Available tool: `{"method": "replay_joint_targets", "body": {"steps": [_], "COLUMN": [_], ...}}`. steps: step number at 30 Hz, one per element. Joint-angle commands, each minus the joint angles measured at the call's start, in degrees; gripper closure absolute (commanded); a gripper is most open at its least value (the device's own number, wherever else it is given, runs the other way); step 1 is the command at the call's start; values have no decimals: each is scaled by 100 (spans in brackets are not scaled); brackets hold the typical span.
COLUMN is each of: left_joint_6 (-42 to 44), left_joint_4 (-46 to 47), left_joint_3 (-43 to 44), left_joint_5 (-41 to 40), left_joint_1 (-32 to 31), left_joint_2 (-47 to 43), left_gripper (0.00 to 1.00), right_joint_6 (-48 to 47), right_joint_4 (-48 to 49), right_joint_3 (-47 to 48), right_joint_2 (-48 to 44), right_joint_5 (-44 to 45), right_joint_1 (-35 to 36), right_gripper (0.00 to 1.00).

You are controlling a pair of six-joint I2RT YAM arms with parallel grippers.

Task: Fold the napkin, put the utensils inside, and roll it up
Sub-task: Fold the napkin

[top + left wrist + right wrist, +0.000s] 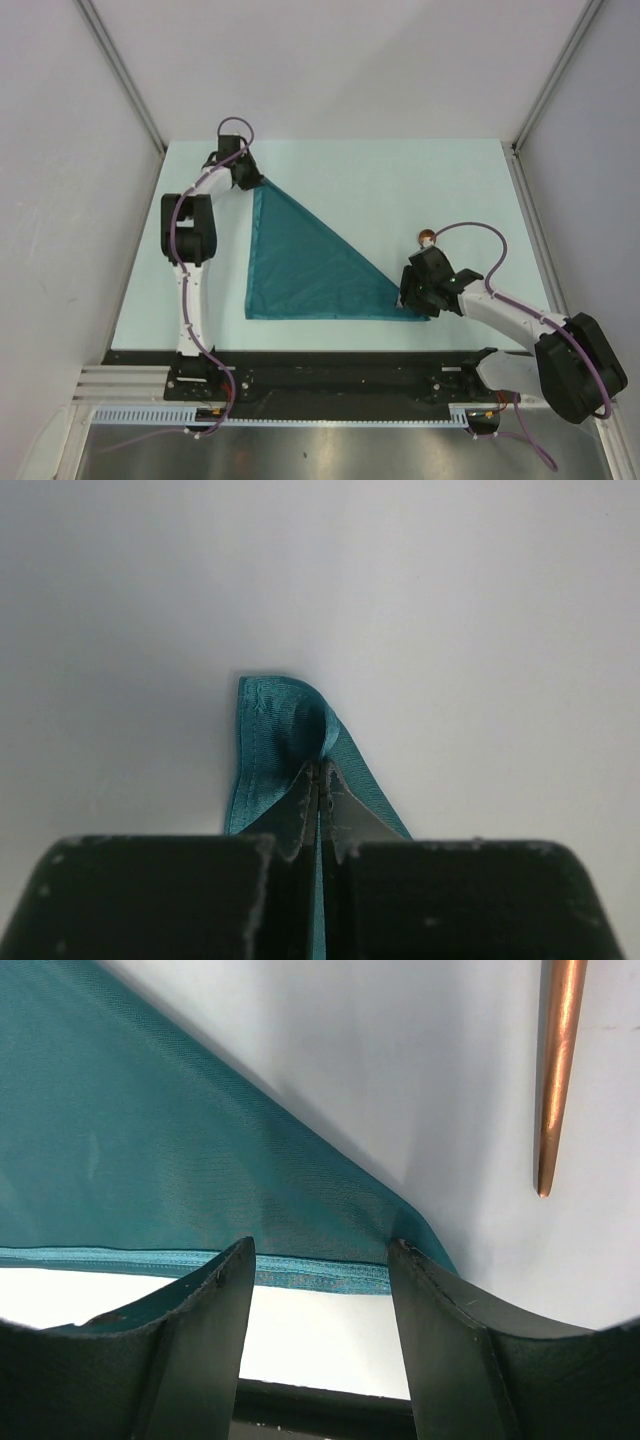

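The teal napkin (pixel 300 265) lies flat on the table as a triangle, with corners at the far left, near left and near right. My left gripper (pixel 250 180) is shut on its far-left corner; the hemmed cloth (pixel 275 730) bunches up between the closed fingertips of that gripper (pixel 320 770). My right gripper (pixel 413 300) stands open over the near-right corner, and the napkin's hem (pixel 300 1272) runs across the gap of that gripper (pixel 320 1255). The spoon's copper bowl (pixel 427 237) peeks out just beyond the right gripper. Its copper handle (pixel 558 1070) lies right of the cloth.
The pale table (pixel 450 190) is walled by white panels left, right and behind. A black rail (pixel 330 375) runs along the near edge by the arm bases. The right arm's purple cable (pixel 480 232) loops above the table.
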Motion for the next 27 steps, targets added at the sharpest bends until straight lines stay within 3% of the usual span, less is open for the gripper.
{"method": "replay_joint_targets", "body": {"steps": [1,6,8,14,17,18,19,21,25,27], "left_joint_6": [-32,-32,20,266,302,302,319,433,504,426], "left_joint_4": [146,216,146,-64,-301,-363,-442,-697,-786,-619], "left_joint_3": [-53,17,70,114,184,211,228,141,-1156,-2351], "left_joint_5": [33,200,209,7,-2,-11,-28,-63,-572,-905], "left_joint_1": [59,50,50,77,103,112,112,103,103,68], "left_joint_2": [-361,-422,-475,-765,-730,-730,-782,-948,-2089,-3091], "left_gripper": [100,100,90,86,68,53,47,44,42,42], "right_joint_6": [141,10,-122,-447,-623,-650,-667,-711,-782,-895], "right_joint_4": [-182,-77,-41,-199,-173,-138,-68,63,345,433], "right_joint_3": [-68,-24,55,520,687,723,758,854,1136,1276], "right_joint_2": [-108,-204,-309,-583,-346,-276,-127,-38,252,445], "right_joint_5": [130,-19,-46,16,7,-54,-81,-186,-187,-369], "right_joint_1": [2,28,99,29,46,55,64,133,117,55], "right_gripper": [39,39,38,37,37,37,37,37,37,37]}}
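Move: The left hand holds the napkin's far corner in its shut fingers, the tip reaching about 1 cm ahead of and 1 cm left of the pads; the near-left corner lies roughly 44 cm straight back. The right hand is down over the near hem with open fingers: the near-right corner is some 3 cm back and 5 cm right, and the copper spoon's middle about 11 cm ahead and 6 cm right, all barely below the hand. The left fingers let go of the napkin's far corner, opening to a bit over half as the hand lifts about 4 cm, then pulls quickly back some 5 cm and a little left. Meanwhile the right hand, fingers still open, comes up off the near hem by about 4 cm, easing forward and left over the folded cloth, away from the near-right corner. ##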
